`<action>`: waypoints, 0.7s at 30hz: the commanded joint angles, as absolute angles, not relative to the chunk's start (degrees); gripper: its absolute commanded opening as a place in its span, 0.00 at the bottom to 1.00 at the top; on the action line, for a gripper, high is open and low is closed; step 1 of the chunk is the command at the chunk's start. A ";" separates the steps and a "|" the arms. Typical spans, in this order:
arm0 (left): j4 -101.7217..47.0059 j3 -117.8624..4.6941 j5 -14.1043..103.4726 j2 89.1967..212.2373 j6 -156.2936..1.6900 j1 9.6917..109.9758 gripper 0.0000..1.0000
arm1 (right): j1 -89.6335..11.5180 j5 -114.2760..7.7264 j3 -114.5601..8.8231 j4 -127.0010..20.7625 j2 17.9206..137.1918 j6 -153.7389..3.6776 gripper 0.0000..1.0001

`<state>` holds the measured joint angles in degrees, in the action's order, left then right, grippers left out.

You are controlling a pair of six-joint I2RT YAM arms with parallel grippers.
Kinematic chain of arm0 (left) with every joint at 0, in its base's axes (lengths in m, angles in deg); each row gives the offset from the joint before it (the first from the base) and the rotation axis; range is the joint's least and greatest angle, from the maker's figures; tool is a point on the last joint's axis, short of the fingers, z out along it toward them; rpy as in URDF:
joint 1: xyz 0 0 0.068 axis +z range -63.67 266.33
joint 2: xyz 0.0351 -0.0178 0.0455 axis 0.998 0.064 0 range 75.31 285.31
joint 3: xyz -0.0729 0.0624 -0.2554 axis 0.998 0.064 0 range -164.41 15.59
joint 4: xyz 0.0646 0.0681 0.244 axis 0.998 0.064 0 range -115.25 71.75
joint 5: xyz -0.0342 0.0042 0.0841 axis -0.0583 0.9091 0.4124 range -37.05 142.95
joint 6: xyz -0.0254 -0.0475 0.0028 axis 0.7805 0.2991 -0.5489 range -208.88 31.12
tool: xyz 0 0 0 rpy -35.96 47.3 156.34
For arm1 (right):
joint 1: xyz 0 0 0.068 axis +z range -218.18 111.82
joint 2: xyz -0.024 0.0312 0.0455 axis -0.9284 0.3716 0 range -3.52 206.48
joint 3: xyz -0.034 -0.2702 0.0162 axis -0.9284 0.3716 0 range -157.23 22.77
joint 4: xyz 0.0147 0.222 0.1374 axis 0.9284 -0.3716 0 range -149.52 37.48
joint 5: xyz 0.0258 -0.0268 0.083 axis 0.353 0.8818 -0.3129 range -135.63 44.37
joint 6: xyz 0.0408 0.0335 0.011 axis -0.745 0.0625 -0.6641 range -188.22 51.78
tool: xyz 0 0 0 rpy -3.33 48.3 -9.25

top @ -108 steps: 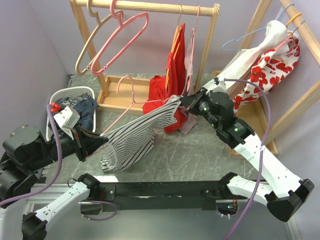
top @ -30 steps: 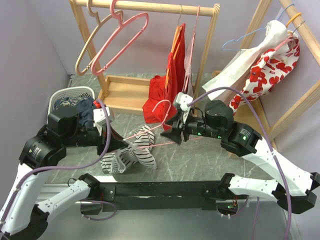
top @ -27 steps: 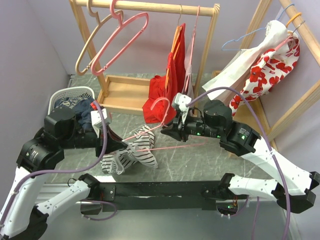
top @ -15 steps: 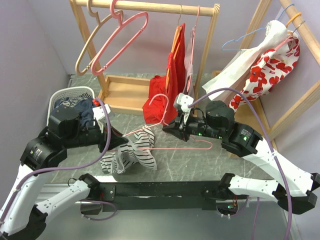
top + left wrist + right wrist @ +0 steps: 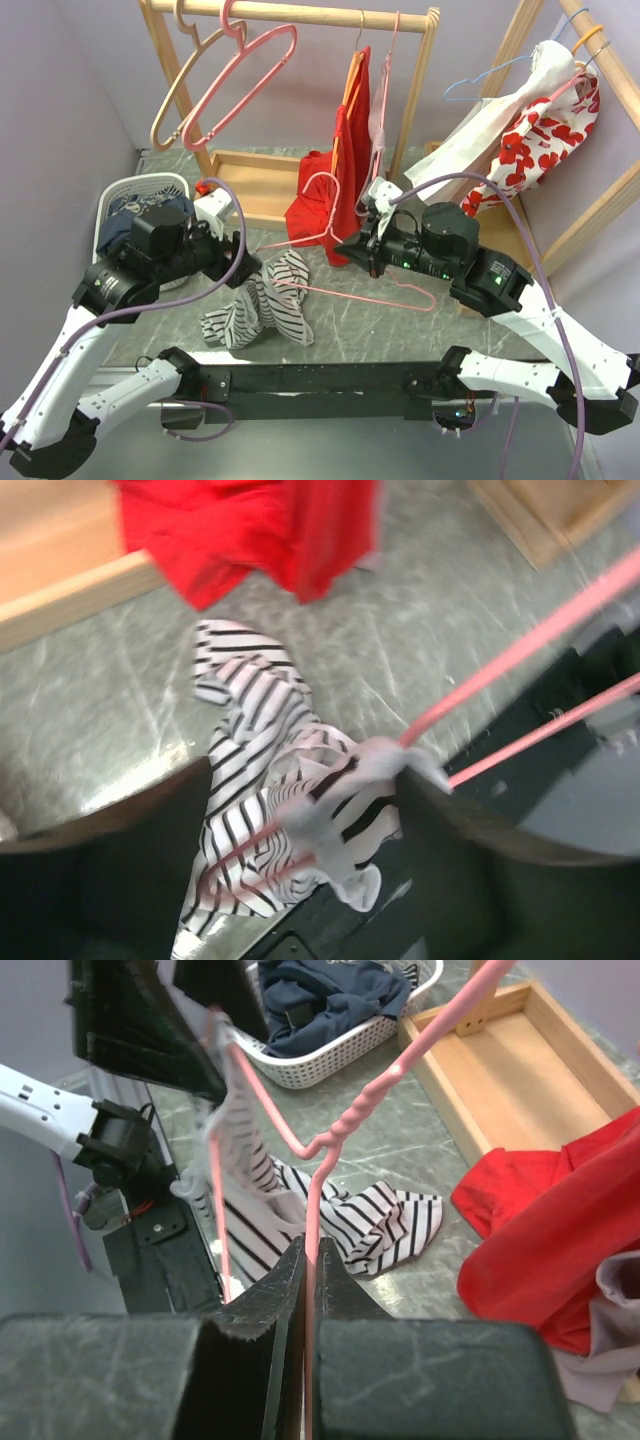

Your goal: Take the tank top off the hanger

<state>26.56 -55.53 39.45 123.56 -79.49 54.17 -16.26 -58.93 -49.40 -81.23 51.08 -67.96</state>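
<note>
The black-and-white striped tank top (image 5: 262, 305) lies bunched on the grey table, with one end lifted onto the left end of the pink hanger (image 5: 350, 297). My right gripper (image 5: 358, 247) is shut on the hanger's neck (image 5: 350, 1125) and holds it tilted above the table. My left gripper (image 5: 240, 268) is at that hanger end. In the left wrist view its jaws (image 5: 305, 780) stand wide apart, with the blurred strap and pink wire (image 5: 500, 665) between them, against the right finger. The rest of the top (image 5: 255, 720) trails on the table. It also shows under the hanger in the right wrist view (image 5: 370, 1220).
A white basket (image 5: 120, 190) with dark clothes stands at the left. A wooden rack (image 5: 300, 14) behind holds empty hangers and a red garment (image 5: 335, 180) over its base tray (image 5: 250, 180). A second rack at the right carries a floral garment (image 5: 535, 135).
My right gripper has carried the hanger up and to the right, sliding it out of the tank top. The top dropped into a bunch on the table. My left arm has moved right.
</note>
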 commanded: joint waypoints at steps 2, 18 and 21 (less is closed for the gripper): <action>24.58 -55.34 46.97 123.83 -77.19 54.78 0.82 | -16.15 -54.52 -48.78 -75.29 50.18 -71.29 0.00; 25.63 -54.64 56.02 122.24 -74.65 54.96 0.96 | -18.35 -51.96 -50.79 -79.67 50.26 -69.71 0.00; 25.37 -53.94 53.49 122.94 -74.64 55.04 0.96 | -18.26 -51.43 -50.19 -79.43 50.09 -70.06 0.00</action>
<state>26.45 -54.91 53.28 122.07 -75.84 54.67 -17.99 -52.07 -48.41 -80.91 51.04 -70.22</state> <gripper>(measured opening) 0.967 0.039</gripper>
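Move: The striped tank top's upper end, still looped over the left end of the pink hanger, sits just off the left fingertips, about 2 cm ahead, 3 cm right and 2 cm below. From that hand the laundry basket is some 28 cm left, 20 cm ahead and 25 cm down, and the red top about 19 cm right and 22 cm ahead. From the right hand, which holds the hanger, the tank top's upper end is roughly 19 cm left, 1 cm back and 7 cm lower. The left hand, already off its grip, spreads its fingers from mostly open to nearly full and backs away from the tank top's looped end, about 3.5 cm to the left and 2 cm forward, swivelling some 15 degrees counter-clockwise. Meanwhile the right hand keeps its closed pinch on the hanger and carries it about 2.5 cm forward and 1.5 cm right, turning it roughly 10 degrees clockwise so that its left end and the cloth on it swing forward past the open left fingers. ##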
